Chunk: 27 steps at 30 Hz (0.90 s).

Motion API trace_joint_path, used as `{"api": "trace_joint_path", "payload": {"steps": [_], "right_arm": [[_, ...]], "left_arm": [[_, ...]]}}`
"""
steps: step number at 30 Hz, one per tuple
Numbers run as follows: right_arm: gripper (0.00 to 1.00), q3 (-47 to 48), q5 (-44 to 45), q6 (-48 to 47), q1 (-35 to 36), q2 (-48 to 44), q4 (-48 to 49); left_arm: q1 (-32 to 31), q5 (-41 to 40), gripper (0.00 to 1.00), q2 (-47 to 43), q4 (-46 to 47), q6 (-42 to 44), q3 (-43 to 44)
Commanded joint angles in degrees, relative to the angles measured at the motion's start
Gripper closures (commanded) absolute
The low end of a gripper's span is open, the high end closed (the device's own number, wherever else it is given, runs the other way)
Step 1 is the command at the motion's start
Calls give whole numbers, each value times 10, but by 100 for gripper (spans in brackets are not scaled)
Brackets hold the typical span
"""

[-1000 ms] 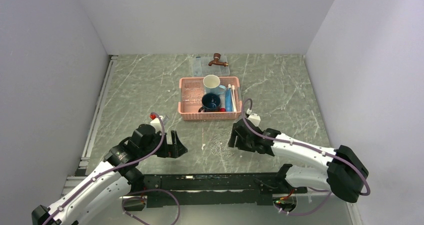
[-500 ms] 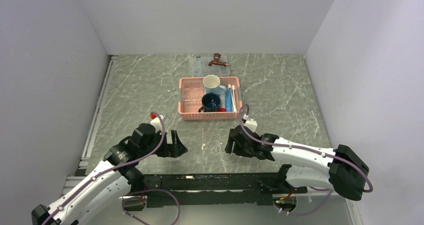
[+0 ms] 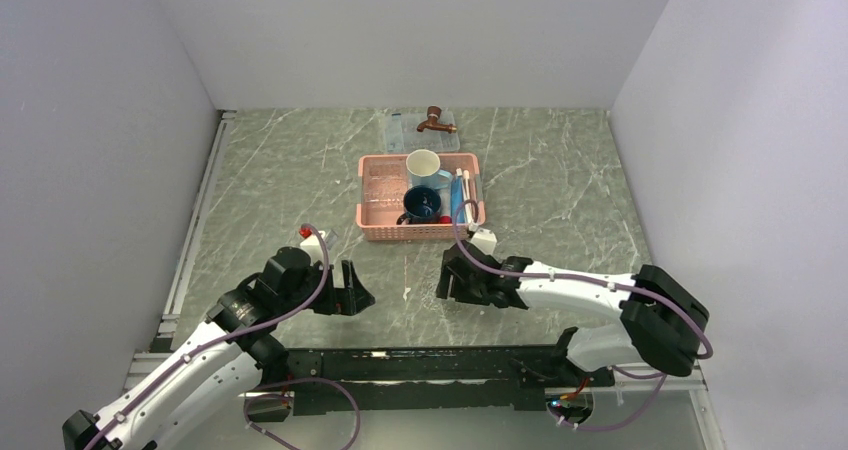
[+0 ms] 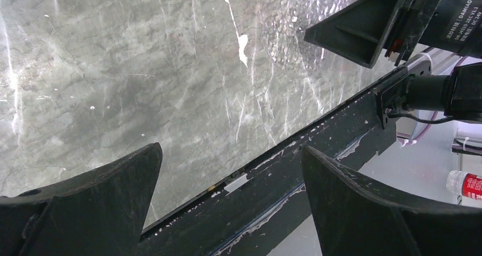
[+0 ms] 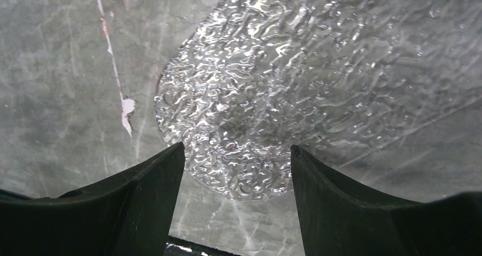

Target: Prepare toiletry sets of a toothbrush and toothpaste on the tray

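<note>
The small clear tray (image 5: pixel 273 91) lies on the marble table with its rippled rounded end between my right gripper's (image 5: pixel 236 148) open fingers; no finger visibly presses it. From above, the right gripper (image 3: pixel 447 285) covers most of the tray (image 3: pixel 428 288). A light-blue toothpaste (image 3: pixel 457 203) tube and pale toothbrush (image 3: pixel 467 192) sticks lie at the right side of the pink basket (image 3: pixel 420 233). My left gripper (image 3: pixel 355 295) hangs wide open and empty over the table's front edge, left of the tray (image 4: pixel 295 17).
The pink basket also holds a white cup (image 3: pixel 422 165), a dark blue mug (image 3: pixel 421 205) and a clear tray (image 3: pixel 380 188). Behind it a larger clear tray (image 3: pixel 400 130) carries a brown tap (image 3: pixel 435 120). A white chip (image 4: pixel 243 42) marks the table.
My right arm has slid left, bringing its open fingers over the small clear tray. The left arm has stayed still.
</note>
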Motion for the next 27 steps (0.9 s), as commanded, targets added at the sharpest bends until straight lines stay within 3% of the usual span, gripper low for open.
{"api": "trace_joint_path", "payload": {"steps": [1,14,27], "right_arm": [[30,25,0,-3,9,20,31],[30,64,-12,26,72,122,72],[30,168,2,78,121,229,92]], "left_arm": [[-1,-2,1,-9,3,6,22],[-1,-16,1,-20,-9,1,28],[-1,-131,1,-105,-94,-28,80]]}}
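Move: The clear textured tray lies flat under the right fingertips, its middle about 4 cm ahead, 4 cm right and 1 cm below that hand. The pink basket's middle is about 21 cm ahead and 6 cm left of the right hand, the blue toothpaste 20 cm ahead and 2 cm right, the dark mug 18 cm ahead and 6 cm left. From the left hand, the tray is some 21 cm right, 2 cm ahead and 8 cm below. The right hand, its fingers staying partly open and pointing down, slides level to the left by about 12 cm in front of the pink basket, slowly at first and then faster, its fingertips kept on the clear tray to drag it along while the wrist turns slightly counter-clockwise. Late on, the wide-open left hand lifts about 4 cm and shifts some 2 cm left, tipping its fingers up a little and touching nothing. ##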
